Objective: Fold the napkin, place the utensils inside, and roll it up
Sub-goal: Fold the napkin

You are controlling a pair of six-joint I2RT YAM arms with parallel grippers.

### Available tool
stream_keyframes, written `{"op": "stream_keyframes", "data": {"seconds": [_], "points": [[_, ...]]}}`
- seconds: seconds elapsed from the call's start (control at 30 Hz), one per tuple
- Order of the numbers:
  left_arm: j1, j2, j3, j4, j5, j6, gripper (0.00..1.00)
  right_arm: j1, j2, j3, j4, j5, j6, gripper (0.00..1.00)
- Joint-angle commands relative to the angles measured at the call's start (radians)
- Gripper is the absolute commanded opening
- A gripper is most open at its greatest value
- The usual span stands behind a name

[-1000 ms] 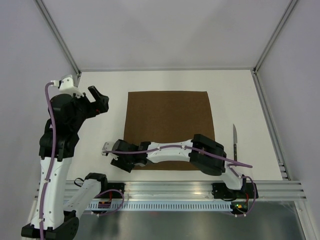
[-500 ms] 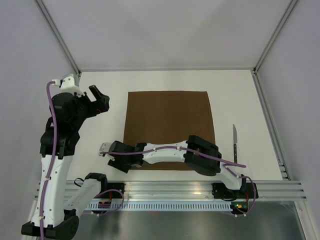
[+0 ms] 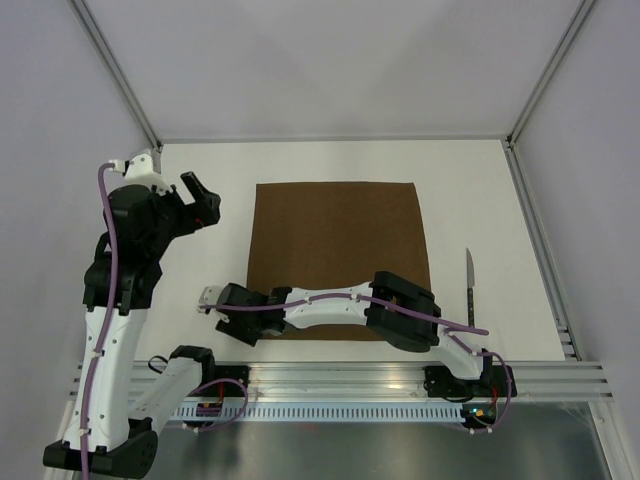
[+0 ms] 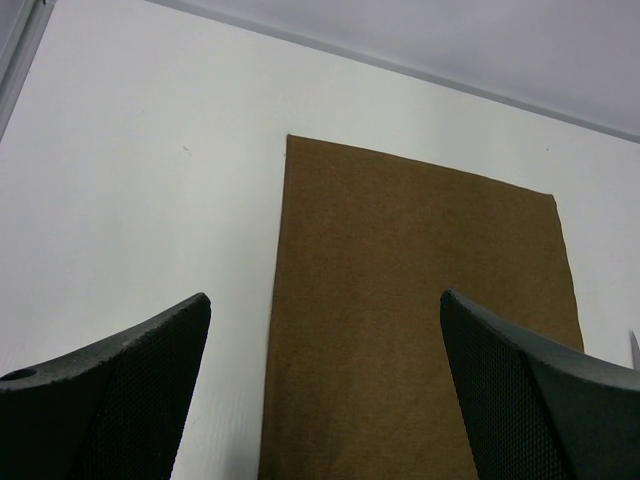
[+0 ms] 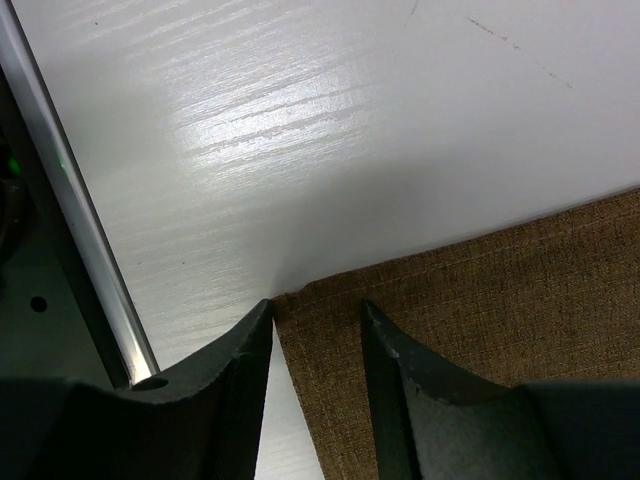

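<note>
The dark brown napkin (image 3: 340,250) lies flat and unfolded in the middle of the white table. The knife (image 3: 468,282) lies on the table just right of it, blade pointing away. My right arm reaches across the napkin's near edge to its near left corner. In the right wrist view my right gripper (image 5: 318,302) is low over that corner of the napkin (image 5: 500,290), jaws a little apart, with the corner lying flat between the fingertips (image 5: 255,330). My left gripper (image 3: 203,200) is raised left of the napkin, wide open and empty, and looks down on the napkin (image 4: 420,300).
A metal rail (image 3: 400,375) runs along the near table edge, close behind the right gripper (image 5: 70,230). White walls with metal frame posts (image 3: 530,110) enclose the far and side edges of the table (image 3: 200,260).
My right gripper has slid a little left and nearer along the napkin's near edge to its near left corner. The left arm has shifted only slightly. The napkin and knife have not moved.
</note>
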Motion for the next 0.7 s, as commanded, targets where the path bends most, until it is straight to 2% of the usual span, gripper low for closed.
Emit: {"op": "stream_keyframes", "data": {"seconds": [0.0, 0.2, 0.57, 0.67], "points": [[0.003, -0.005, -0.007, 0.01, -0.003, -0.02, 1.0, 0.007, 0.032, 0.017, -0.036, 0.027, 0.017, 0.46], [0.003, -0.009, -0.018, 0.014, -0.007, -0.02, 1.0, 0.006, 0.035, 0.013, -0.039, 0.022, 0.014, 0.35], [0.003, -0.006, -0.024, 0.024, -0.006, -0.02, 1.0, 0.006, 0.018, 0.042, -0.069, 0.033, -0.016, 0.01], [0.003, -0.006, -0.025, 0.027, -0.006, -0.02, 1.0, 0.006, -0.002, 0.047, -0.076, 0.028, -0.022, 0.0]]}}
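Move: The napkin's near-left corner lies right at the right gripper's half-open fingertips, about 1 cm back of their midpoint, level with it sideways and some 1 cm below. The napkin's middle is roughly 22 cm ahead and 22 cm to the right; the table's near edge is about 7 cm back, level sideways. From the left gripper, the corner is some 15 cm back, 2 cm to the right and 33 cm below. Hold the right gripper where it is, down at the table with its fingers slanting down and to the left, and close it from half open to almost shut, so that the fingertips pinch the napkin's near-left corner between them. Don't lift or drag yet; let the hand stray no more than about half a centimetre and keep the wrist's tilt. ##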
